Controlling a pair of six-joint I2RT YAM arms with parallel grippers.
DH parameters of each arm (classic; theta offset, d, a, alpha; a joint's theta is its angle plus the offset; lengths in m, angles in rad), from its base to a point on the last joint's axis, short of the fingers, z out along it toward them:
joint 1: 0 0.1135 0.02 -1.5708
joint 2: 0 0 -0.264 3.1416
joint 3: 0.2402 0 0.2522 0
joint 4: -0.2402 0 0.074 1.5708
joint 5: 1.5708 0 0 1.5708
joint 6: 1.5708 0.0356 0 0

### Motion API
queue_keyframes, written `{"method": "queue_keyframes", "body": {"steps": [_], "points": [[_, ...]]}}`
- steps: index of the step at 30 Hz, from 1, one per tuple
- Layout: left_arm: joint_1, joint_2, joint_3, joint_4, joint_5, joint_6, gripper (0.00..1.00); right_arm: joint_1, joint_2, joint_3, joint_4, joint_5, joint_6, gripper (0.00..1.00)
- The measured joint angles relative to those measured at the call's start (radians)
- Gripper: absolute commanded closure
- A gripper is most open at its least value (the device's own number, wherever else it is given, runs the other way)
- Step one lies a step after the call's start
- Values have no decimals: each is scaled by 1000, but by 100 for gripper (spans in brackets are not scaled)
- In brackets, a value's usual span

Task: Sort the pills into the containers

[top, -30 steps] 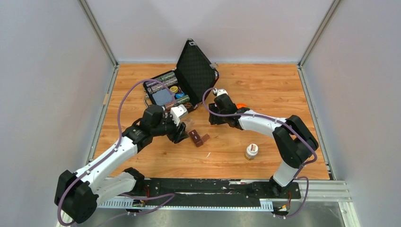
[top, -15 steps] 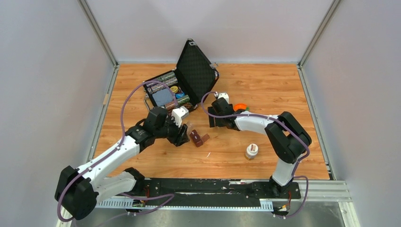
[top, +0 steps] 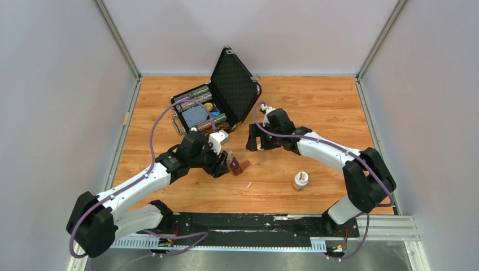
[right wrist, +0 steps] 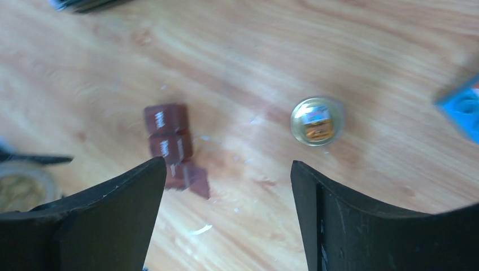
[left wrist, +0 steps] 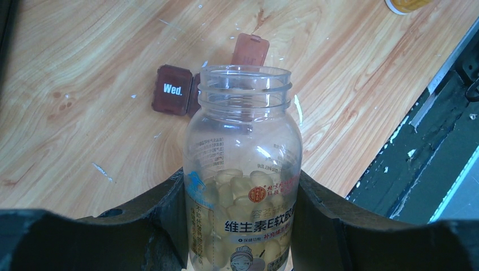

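Observation:
A clear, uncapped bottle (left wrist: 243, 169) of pale yellow pills (left wrist: 234, 183) sits between the jaws of my left gripper (left wrist: 240, 192), which is shut on it. Its mouth points at the containers (left wrist: 171, 90), a dark brown strip with a "Wed." lid shut and one end lid (left wrist: 250, 49) flipped open. From above, the left gripper (top: 222, 161) is just left of the containers (top: 238, 166). My right gripper (top: 255, 142) hovers open just behind them, empty. Its wrist view shows the containers (right wrist: 169, 144) below.
A small white-capped bottle (top: 300, 180) stands on the wooden table right of the containers, also seen from above (right wrist: 316, 121). An open black case (top: 226, 96) with items inside stands at the back. The black base rail (left wrist: 429, 141) runs along the near edge.
The left arm has lowered the bottle slightly, beside the containers. The right gripper's jaws have spread wider, and that arm has shifted slightly.

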Motion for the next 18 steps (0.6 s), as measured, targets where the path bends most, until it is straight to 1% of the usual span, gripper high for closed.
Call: {"method": "queue_keyframes", "body": {"steps": [2,5,8,13,15,18], "points": [[0,0,-5,8,-2,0,100,-15,-18,-23,19,-111,-6,18],[-2,0,-8,21,-5,0,100,-27,11,-37,33,-243,-6,20],[-2,0,-8,35,-7,0,100,-38,58,-55,60,-333,3,28],[-2,-9,-26,60,-11,-1,100,-71,92,-131,132,-476,43,48],[-2,-13,-32,65,-14,-1,100,-81,104,-145,156,-520,55,53],[-2,-14,-32,71,-14,-1,100,-88,127,-149,204,-563,73,56]]}}
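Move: The pill box's open lid flap lies about 4 cm back from the right hand, 3 cm to its left and 6 cm lower; the box's middle is some 5 cm back, 7 cm left and 7 cm below. The loose jar cap lies 3 cm ahead, 3 cm right and 7 cm down, while the clear pill jar in the left hand is about 6 cm back, 9 cm left and 2 cm higher. From the left hand, the flap is about 2 cm ahead, 5 cm right and 9 cm below. The right hand leaves the jar cap and comes back about 6 cm and a little left, sinking some 3 cm after a slight rise, to bring its fingertips just over the pill box's open lid flap. On the way it swings its fingers some 30 degrees counter-clockwise, from forward-left to nearly straight left and still slanting down, and closes them from wide to about half open, while the left hand keeps its hold on the clear jar almost still above the box. ##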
